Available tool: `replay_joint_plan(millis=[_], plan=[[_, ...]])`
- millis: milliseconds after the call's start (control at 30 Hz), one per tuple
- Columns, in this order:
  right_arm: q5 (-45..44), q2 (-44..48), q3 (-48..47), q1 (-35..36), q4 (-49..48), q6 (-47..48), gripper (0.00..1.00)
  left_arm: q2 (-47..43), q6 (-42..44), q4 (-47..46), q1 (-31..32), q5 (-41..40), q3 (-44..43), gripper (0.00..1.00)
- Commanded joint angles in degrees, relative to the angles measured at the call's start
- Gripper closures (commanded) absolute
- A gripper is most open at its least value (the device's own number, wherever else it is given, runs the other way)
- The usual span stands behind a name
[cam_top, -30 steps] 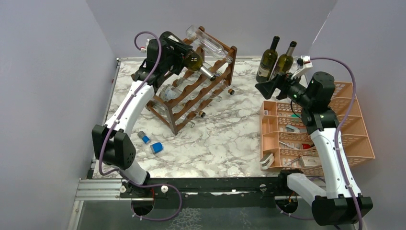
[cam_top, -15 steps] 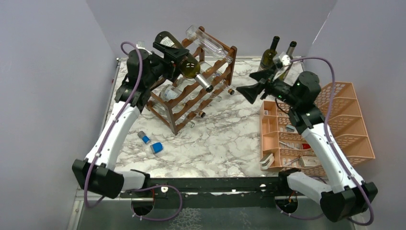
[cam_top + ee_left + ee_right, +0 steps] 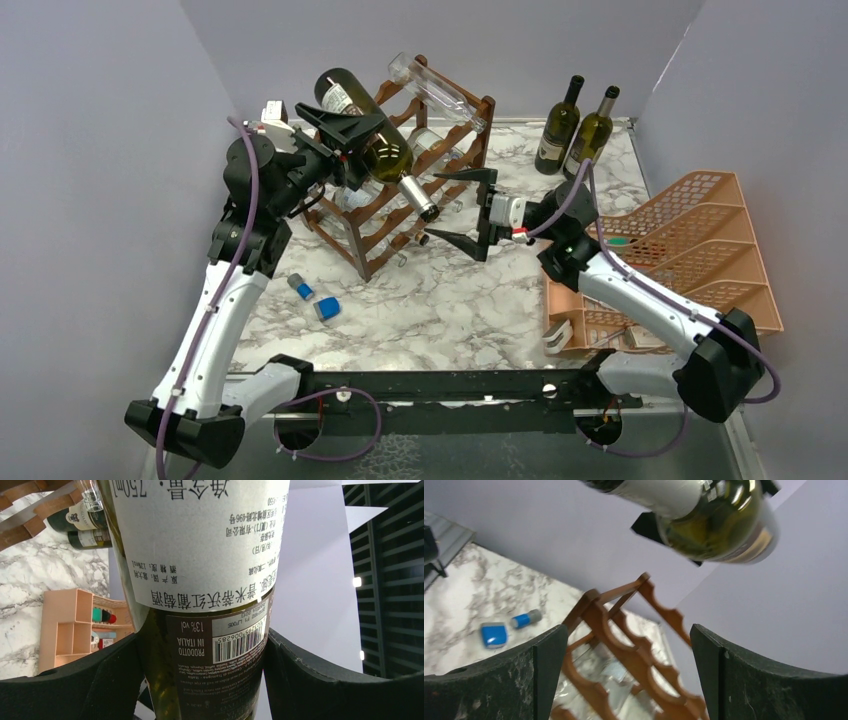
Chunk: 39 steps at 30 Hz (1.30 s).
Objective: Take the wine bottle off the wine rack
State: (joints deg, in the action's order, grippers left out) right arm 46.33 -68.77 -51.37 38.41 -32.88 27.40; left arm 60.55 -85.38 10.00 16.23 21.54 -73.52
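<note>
The wine bottle is dark green with a white label. It is held tilted over the top tier of the dark brown wine rack, with its neck pointing down to the right. My left gripper is shut on the bottle's body, and both black pads press its sides. My right gripper is open just right of the neck tip, with nothing between its fingers. In the right wrist view the wine bottle hangs above the fingers and the wine rack lies beyond them.
A clear bottle lies on the rack's top rail, with more clear bottles lower down. Two upright dark bottles stand at the back right. An orange tray organiser fills the right side. Two small blue items lie left of centre.
My left arm has pulled back and raised the bottle up from the rack. My right arm has swung from the back right down to the centre, its open gripper now by the bottle's neck.
</note>
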Motion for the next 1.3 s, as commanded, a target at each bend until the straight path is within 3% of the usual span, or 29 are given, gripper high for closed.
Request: replay_joint_plan(millis=[0, 67, 233, 600, 867, 933, 1000, 1267], plan=[[6.0, -3.2, -2.1, 0.6, -22.4, 0.5, 0.08, -4.9, -3.7, -3.8, -0.1, 1.5, 0.5, 0.74], [6.7, -5.2, -2.7, 1.2, -29.7, -2.7, 0.11, -5.0, -4.3, -4.2, -0.1, 2.0, 0.9, 0.74], [6.3, -7.7, -6.0, 4.1, -34.7, -2.9, 0.19, -4.8, -5.9, -5.9, -0.1, 2.8, 2.1, 0.74], [8.2, -12.6, -11.6, 7.4, -36.1, -1.8, 0.33, -4.6, -7.8, -8.2, -0.1, 3.5, 4.4, 0.74], [6.3, -15.3, -13.3, 8.9, -37.2, -0.6, 0.33, -5.2, -8.5, -8.4, -0.1, 3.7, 5.4, 0.74], [6.2, -15.8, -14.0, 9.2, -37.3, -0.4, 0.38, -5.4, -8.5, -8.1, -0.1, 3.7, 5.4, 0.74], [6.6, -16.1, -14.6, 9.2, -36.8, -0.1, 0.51, -5.7, -8.7, -8.0, -0.1, 3.6, 5.4, 0.74], [0.6, -16.9, -15.5, 9.4, -39.4, -1.4, 0.75, -7.1, -9.2, -6.6, -0.1, 2.5, 5.6, 0.70]])
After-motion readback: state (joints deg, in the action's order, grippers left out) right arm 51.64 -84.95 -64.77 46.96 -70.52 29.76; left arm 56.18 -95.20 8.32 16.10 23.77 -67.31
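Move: The left hand already holds the wine bottle round its body, clear of the rack; the bottle's neck slants off some 6 cm back, 8 cm to the right and 4 cm below that hand. From the open, empty right hand the neck lies about 10 cm higher, 5 cm left and 3 cm back. The rack's middle is roughly 16 cm ahead, 9 cm left and 20 cm below the right hand; the clear bottle on its top row lies about 27 cm ahead, 2 cm left and 10 cm lower. The right hand climbs about 11 cm while drawing back and then reaching left, some 5 cm each, tipping its left-pointing fingers upward (nearly 40 degrees of turn in all) to line up with the slanting neck, and its wide-open fingers narrow on the way and then close on the neck just behind the mouth. The left hand keeps its grip round the body and presents the bottle, easing back a couple of centimetres and dipping slightly as its wrist tilts a little. ##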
